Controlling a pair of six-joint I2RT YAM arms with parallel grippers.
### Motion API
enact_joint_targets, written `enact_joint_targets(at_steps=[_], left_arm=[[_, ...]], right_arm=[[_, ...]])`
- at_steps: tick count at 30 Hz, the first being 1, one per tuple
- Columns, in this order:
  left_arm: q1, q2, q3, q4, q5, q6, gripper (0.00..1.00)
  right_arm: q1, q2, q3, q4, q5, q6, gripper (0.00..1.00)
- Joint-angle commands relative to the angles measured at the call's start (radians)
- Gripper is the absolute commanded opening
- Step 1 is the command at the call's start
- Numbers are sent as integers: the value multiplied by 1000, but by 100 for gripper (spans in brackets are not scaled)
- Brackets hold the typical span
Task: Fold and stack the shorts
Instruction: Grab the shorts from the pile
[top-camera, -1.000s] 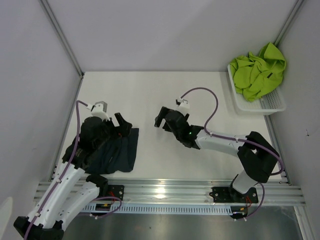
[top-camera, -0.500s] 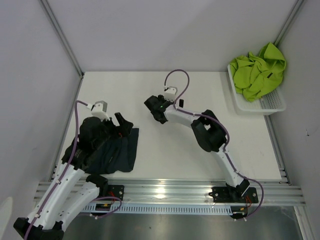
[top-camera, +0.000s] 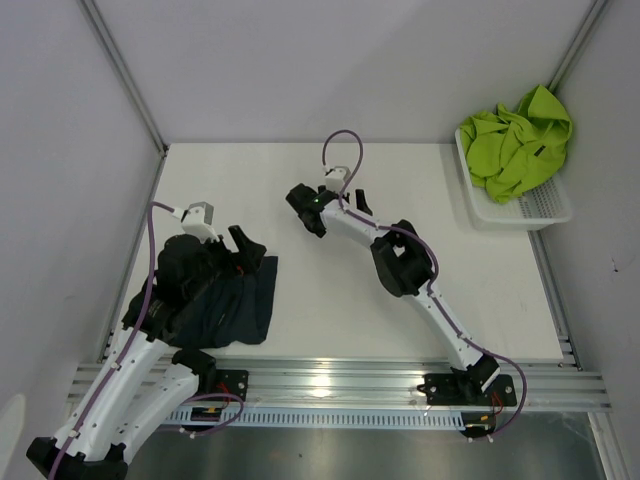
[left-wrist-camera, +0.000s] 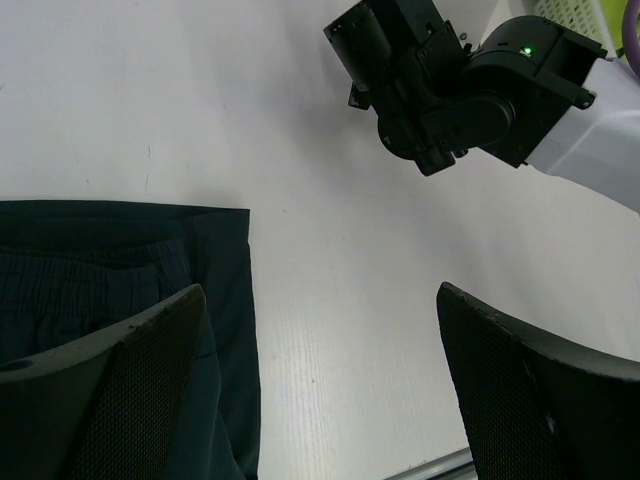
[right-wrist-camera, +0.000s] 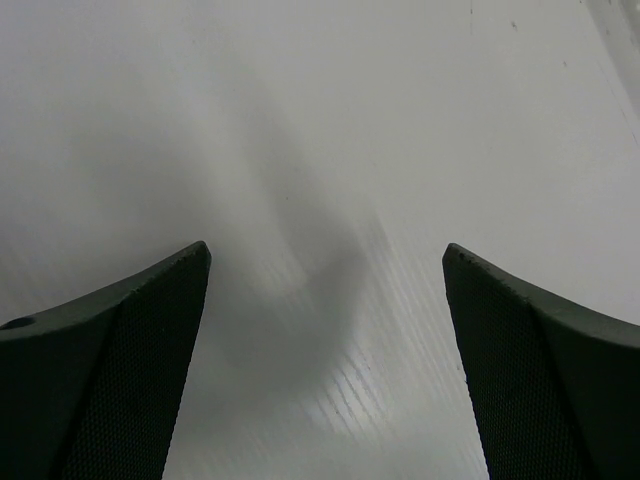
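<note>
The dark navy shorts (top-camera: 235, 308) lie flattened at the near left of the table, partly under my left arm. In the left wrist view their waistband and straight edge (left-wrist-camera: 130, 265) reach under the left finger (left-wrist-camera: 100, 390). My left gripper (top-camera: 238, 250) (left-wrist-camera: 320, 400) hovers open over the shorts' right edge, nothing between its jaws. The lime green shorts (top-camera: 515, 140) sit crumpled in the white basket (top-camera: 535, 212) at the far right. My right gripper (top-camera: 302, 207) (right-wrist-camera: 325, 370) is open over bare table near the middle and also shows in the left wrist view (left-wrist-camera: 400, 55).
Grey walls close the table on the left, back and right. A metal rail (top-camera: 330, 385) with both arm bases runs along the near edge. The right arm's forearm and purple cable (top-camera: 345, 150) stretch diagonally across the table's middle.
The right arm has swung its gripper left and farther back, from the table's centre toward the far middle, and its elbow has straightened. The left arm and the dark shorts have not moved.
</note>
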Motion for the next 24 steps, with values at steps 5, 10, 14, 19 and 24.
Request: enact_joint_targets(at_steps=[5,10,14,19,24], left_arm=[[7,-4,7,19,0,17,99],[7,4,4,25,6,16,99],[7,2,7,23,6,16,99],[7,5,2,36,15,14,99],[7,8,-15,62,50,9,99]], right_arm=[[-36,-167,-257,95,-95,-2,100],[-83,-406,-480,308,-220,-112,100],[-171,-623,-647,446,-409,-192,100],[-349,-782,-682,451,-650,-226,99],[-464,-832,-650,466,-716,-267,99]])
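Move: The lime green shorts lie heaped in the white basket, about 42 cm to the right of the empty right hand, some 10 cm farther out and 6 cm above it. The basket's own middle is also about 42 cm right but only 5 cm ahead. The folded dark shorts are about 31 cm back and 34 cm left. From the left hand the green shorts are some 33 cm ahead, 67 cm right and 11 cm below. Low over the bare table at first, the right hand slides to the right with its fingers wide open, easing back about 3 cm, then climbs quickly while it goes on rightwards and makes up that ground forward, towards the green shorts in the basket. In all it covers about 16 cm to the right and 15 cm up, and the wrist rolls some 30 degrees, the hand's left side rising; the fingers stay open and take hold of nothing. ##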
